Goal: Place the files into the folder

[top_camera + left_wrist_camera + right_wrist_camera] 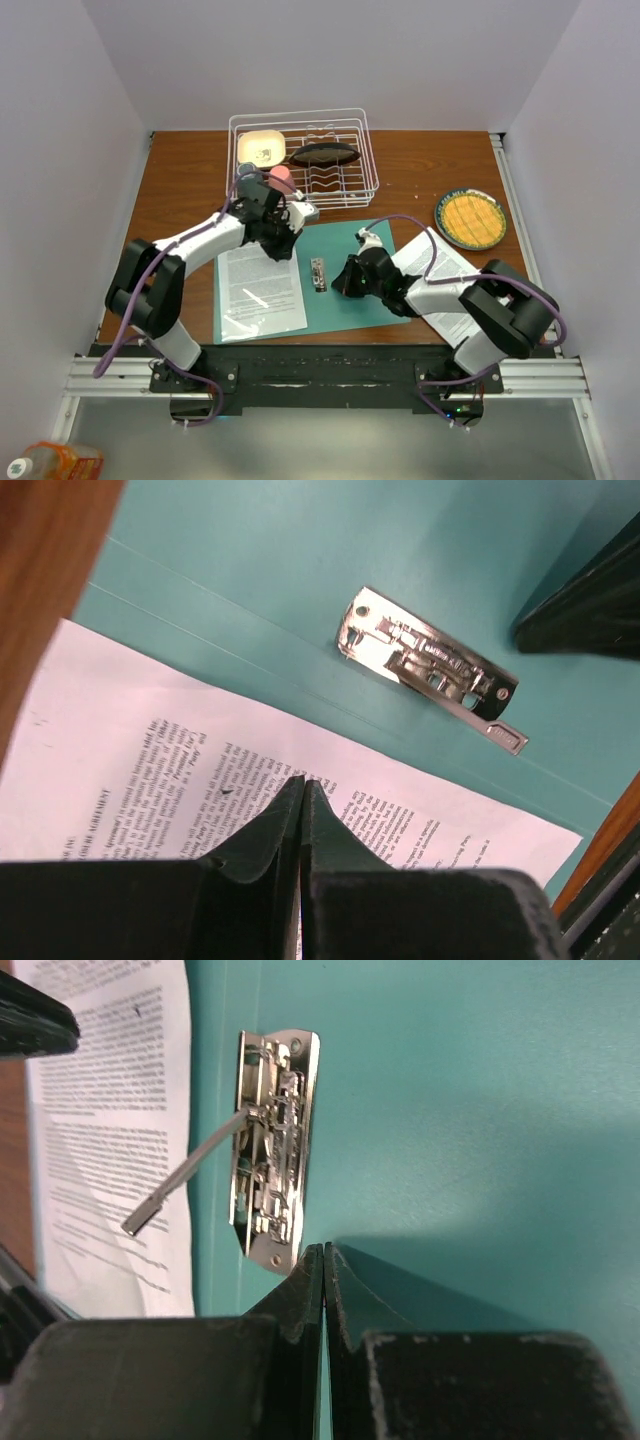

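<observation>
The teal folder [350, 245] lies open and flat on the table, with its metal clip [318, 273] at the spine. One printed white sheet of the files [258, 290] lies on its left half. More sheets [447, 262] lie off its right edge, under the right arm. My left gripper [286, 246] is shut, its tips [302, 780] low over the sheet [130, 770] near its top edge. My right gripper [346, 279] is shut with nothing in it, its tips [323, 1246] on the folder [450, 1080] just beside the clip [275, 1150], whose lever stands raised.
A white wire dish rack [304, 130] at the back holds a cream dish and a dark object. A pink cup [281, 178] stands beside the left arm. A yellow plate with a green rim [471, 219] sits at the right. Bare wooden table [185, 185] surrounds the folder.
</observation>
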You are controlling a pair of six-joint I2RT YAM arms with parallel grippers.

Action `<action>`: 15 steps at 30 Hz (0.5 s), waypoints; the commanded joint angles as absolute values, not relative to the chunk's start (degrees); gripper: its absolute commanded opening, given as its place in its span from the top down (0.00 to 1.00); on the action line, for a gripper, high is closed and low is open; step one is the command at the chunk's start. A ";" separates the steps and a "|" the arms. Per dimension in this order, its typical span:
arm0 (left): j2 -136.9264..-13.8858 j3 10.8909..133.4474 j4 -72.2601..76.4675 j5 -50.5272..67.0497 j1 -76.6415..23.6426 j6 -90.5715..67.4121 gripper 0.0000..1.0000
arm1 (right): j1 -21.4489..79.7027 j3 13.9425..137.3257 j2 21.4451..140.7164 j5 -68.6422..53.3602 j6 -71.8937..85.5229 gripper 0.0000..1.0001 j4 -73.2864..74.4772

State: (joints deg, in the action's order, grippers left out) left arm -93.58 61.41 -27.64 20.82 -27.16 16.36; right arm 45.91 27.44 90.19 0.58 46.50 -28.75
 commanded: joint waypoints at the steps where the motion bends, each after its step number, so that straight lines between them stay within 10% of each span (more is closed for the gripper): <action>1: -96.49 59.68 -25.67 19.87 -27.25 17.49 0.96 | 46.14 31.29 86.49 3.43 38.68 1.00 -15.56; 15: -99.58 57.92 -25.13 17.31 -27.25 17.66 0.95 | 50.71 28.74 84.71 -5.97 39.54 1.00 -30.22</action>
State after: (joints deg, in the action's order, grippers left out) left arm -99.00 57.82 -26.15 17.47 -27.18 16.69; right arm 49.15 28.16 81.03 -2.68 39.40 -22.96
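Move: The file sheet lying on the folder has its middle about 8 cm back, 5 cm left and 6 cm below the left hand, with its upper right part nearly under those fingers. The metal clip lies some 8 cm right of that hand, 2 cm back and 6 cm down. From the right hand the clip is about 4 cm ahead, 4 cm left and a touch lower; the sheet's middle is 18 cm left, level fore and aft, the loose papers 26 cm right and 2 cm ahead. With its fingers still nearly shut, the left hand sinks about 5 cm onto the upper right part of the sheet, easing a little left and back, away from the clip, and coming to rest with its tips on the paper. The right hand, fingers still shut, meanwhile lifts about 4 cm off the folder's surface beside the clip, then draws back some 2 cm and drifts left as it turns roughly 10 degrees counter-clockwise. ##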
